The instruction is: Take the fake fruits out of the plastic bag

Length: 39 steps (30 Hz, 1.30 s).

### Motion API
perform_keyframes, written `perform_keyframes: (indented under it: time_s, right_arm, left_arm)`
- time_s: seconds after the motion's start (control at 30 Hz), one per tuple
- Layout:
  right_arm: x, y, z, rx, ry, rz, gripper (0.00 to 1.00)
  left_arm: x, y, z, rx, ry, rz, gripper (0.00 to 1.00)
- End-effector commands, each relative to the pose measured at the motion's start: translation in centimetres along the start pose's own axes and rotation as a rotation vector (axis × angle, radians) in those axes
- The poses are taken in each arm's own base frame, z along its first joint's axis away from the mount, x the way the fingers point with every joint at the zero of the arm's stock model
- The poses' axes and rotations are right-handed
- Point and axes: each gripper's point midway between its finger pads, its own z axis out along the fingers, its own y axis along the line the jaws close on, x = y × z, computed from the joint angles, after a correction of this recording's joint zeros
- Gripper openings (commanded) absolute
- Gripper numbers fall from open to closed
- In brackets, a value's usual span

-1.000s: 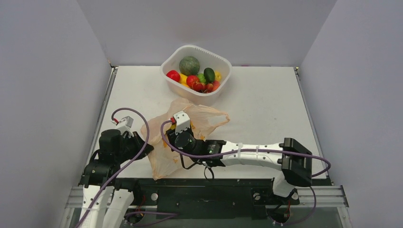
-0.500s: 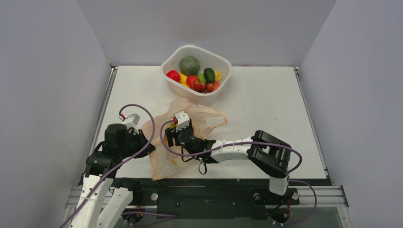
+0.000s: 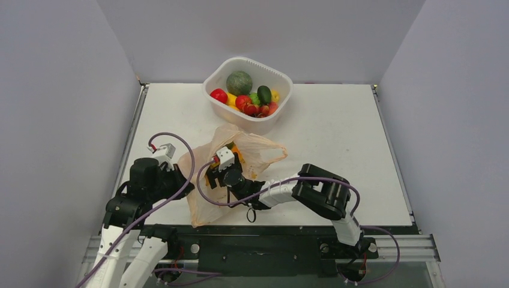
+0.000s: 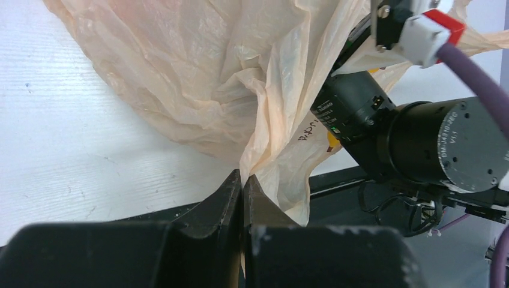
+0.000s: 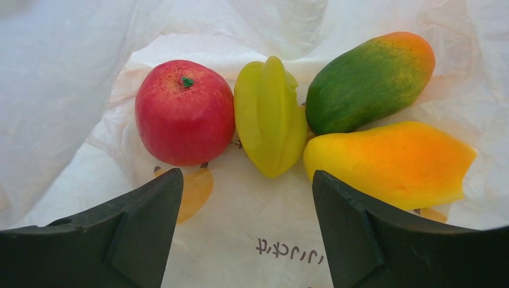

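The peach-orange plastic bag [image 3: 207, 180] lies on the table near the arms; it also fills the left wrist view [image 4: 198, 78]. My left gripper [image 4: 242, 177] is shut on a fold of the bag's edge. My right gripper [image 5: 246, 180] is open inside the bag's mouth [image 3: 216, 174]. Just beyond its fingertips lie a red apple [image 5: 183, 111], a yellow-green star fruit [image 5: 270, 114], a green-orange mango [image 5: 369, 78] and an orange-yellow oval fruit [image 5: 390, 162]. The star fruit is nearest the gap between the jaws; nothing is gripped.
A white tub [image 3: 247, 90] at the back of the table holds a dark-green melon [image 3: 239, 81] and several small fruits. Bag handles [image 3: 273, 150] trail right. The right arm's wrist [image 4: 444, 144] lies close beside the left gripper.
My right arm has folded and pushed its gripper deeper into the bag. My left arm has shifted slightly, still holding the bag's edge.
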Motion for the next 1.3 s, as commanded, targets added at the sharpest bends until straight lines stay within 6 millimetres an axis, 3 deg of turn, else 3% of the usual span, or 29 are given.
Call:
perform_keyframes:
  time_s: [0.0, 0.3, 0.5, 0.63, 0.73, 0.93, 1.07, 1.27]
  right_arm:
    - [-2.8, 0.4, 1.6, -0.007, -0.101, -0.023, 0.76]
    - [-2.3, -0.5, 3.9, 0.062, -0.090, -0.189, 0.77]
    - [-0.8, -0.5, 5.9, 0.083, -0.043, -0.305, 0.70]
    - [0.5, -1.0, 7.1, 0.087, -0.023, -0.312, 0.69]
    - [0.4, -1.7, 8.3, 0.107, -0.027, -0.295, 0.69]
    - [-0.1, -2.1, 9.8, 0.139, -0.041, -0.236, 0.56]
    - [-0.6, -1.9, 10.2, 0.142, -0.050, -0.205, 0.35]
    - [-1.9, -0.3, 9.6, 0.090, -0.065, -0.220, 0.13]
  left_arm:
    - [-1.7, -0.9, -1.1, 0.030, -0.087, 0.030, 0.00]
    - [-2.2, -1.3, -1.0, 0.043, -0.095, 0.034, 0.00]
    - [-1.9, -1.5, -0.5, 0.061, -0.060, 0.054, 0.00]
    - [-1.5, -1.5, -0.3, 0.071, -0.050, 0.056, 0.00]
    - [-1.6, -1.7, -0.3, 0.087, -0.056, 0.066, 0.00]
    - [-1.5, -1.3, 0.2, 0.065, -0.034, 0.047, 0.00]
    - [-1.4, -1.3, 0.1, 0.069, -0.038, 0.046, 0.00]
    - [-1.6, -1.3, -0.2, 0.076, -0.054, 0.047, 0.00]
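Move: The yellow-green star fruit inside the bag lies about 9 cm ahead of the right hand, 3 cm to its left and 4 cm below. At that same depth, the red pomegranate is 5 cm ahead and 7 left, the green mango 15 ahead and 1 right, and the yellow-orange papaya 13 ahead and 5 right. From the left hand, the star fruit is roughly 19 cm forward, 7 right and 15 down. The star fruit is what the right hand reaches for: with fingers spread it slides about 9 cm forward, some 4 cm left and 3 to 4 cm down into the bag, between pomegranate and mango. The wrist tips up and rolls its left side down by some 10 degrees, and the fingers close on the star fruit's two sides. The left hand stays put, still pinching the bag. ##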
